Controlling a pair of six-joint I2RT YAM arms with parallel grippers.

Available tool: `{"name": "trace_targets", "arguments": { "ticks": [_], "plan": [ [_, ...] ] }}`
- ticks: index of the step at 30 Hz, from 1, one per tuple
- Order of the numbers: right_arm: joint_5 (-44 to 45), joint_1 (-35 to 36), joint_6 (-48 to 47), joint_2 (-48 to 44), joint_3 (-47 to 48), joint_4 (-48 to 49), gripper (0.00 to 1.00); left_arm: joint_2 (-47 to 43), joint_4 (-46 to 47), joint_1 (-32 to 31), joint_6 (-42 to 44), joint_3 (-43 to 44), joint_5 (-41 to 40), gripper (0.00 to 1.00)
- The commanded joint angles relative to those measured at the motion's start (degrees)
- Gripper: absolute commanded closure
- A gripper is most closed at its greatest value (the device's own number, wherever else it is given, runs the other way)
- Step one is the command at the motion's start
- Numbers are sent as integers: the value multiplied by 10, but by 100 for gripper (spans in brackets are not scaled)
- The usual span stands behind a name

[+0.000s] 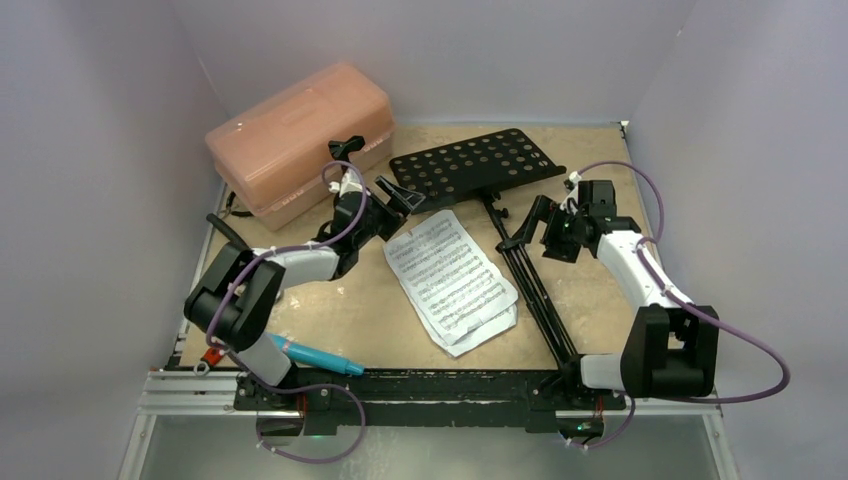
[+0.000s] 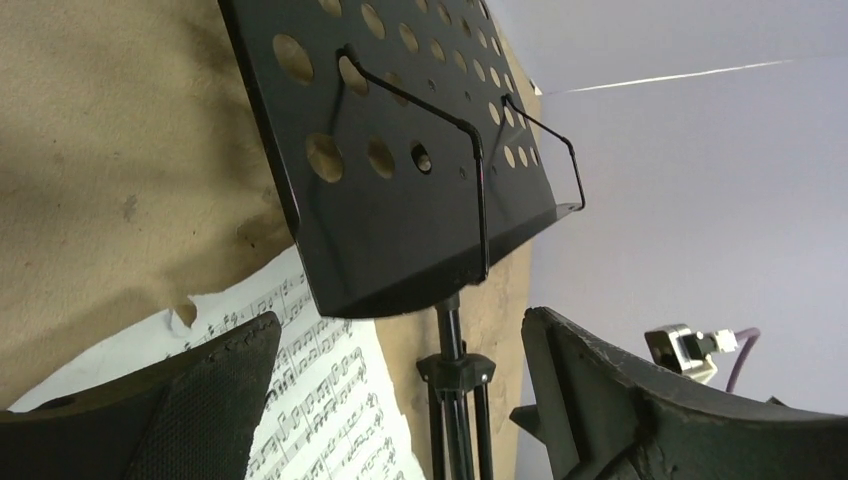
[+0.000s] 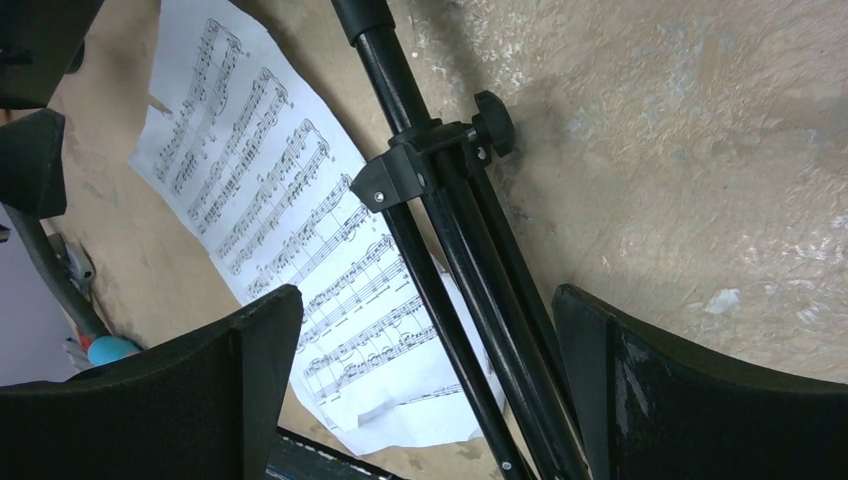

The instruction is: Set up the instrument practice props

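Observation:
The black music stand lies flat on the table, its perforated desk at the back and its folded tripod legs running toward the near edge. Two white sheet-music pages lie overlapped left of the legs. A cyan microphone rests by the left arm's base. My left gripper is open beside the desk's left corner; in its wrist view the desk and pole lie beyond the left gripper. My right gripper is open, and the legs lie beyond the fingers of the right gripper, untouched.
A pink translucent box stands at the back left, close behind the left arm. A small red-handled tool lies at the near left edge. Purple walls enclose the table on three sides. A black rail runs along the front.

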Motion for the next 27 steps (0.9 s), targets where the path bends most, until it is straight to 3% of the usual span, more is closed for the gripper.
{"name": "trace_targets", "arguments": {
  "ticks": [1,10,20,24,27],
  "plan": [
    [10,3,-20,-11,25,-14,2,33,49,7,-31,41,1,12],
    [9,3,-23,-6,2,6,2,108,85,7,-53,89,40,34],
    [16,19,-36,77,64,42,3,106,115,18,-100,46,1,33],
    [26,32,-47,101,85,46,4,136,157,25,-123,48,15,37],
    [28,40,-49,108,89,41,4,164,206,28,-152,42,15,45]
  ]
}}
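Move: The near-left corner of the music stand's desk is about 4 cm right of the left hand, 2 cm ahead and 5 cm below. The mic stand is level with that hand, some 12 cm left; the sheet music is about 20 cm back, 12 cm right. From the right hand, the stand's post is roughly 5 cm ahead, 9 cm left and 8 cm below; its collar is about 1 cm ahead, 7 cm left. Straddling the near-left corner of the desk, the left fingers close by about a third while that hand reaches some 4 cm forward and 2 cm down, rolling its left side down about 10 degrees; whether they touch the desk can't be seen. The right hand first hovers, then sets off about 4 cm forward, slightly down and left, over the tripod towards the post, its fingers staying wide open. ##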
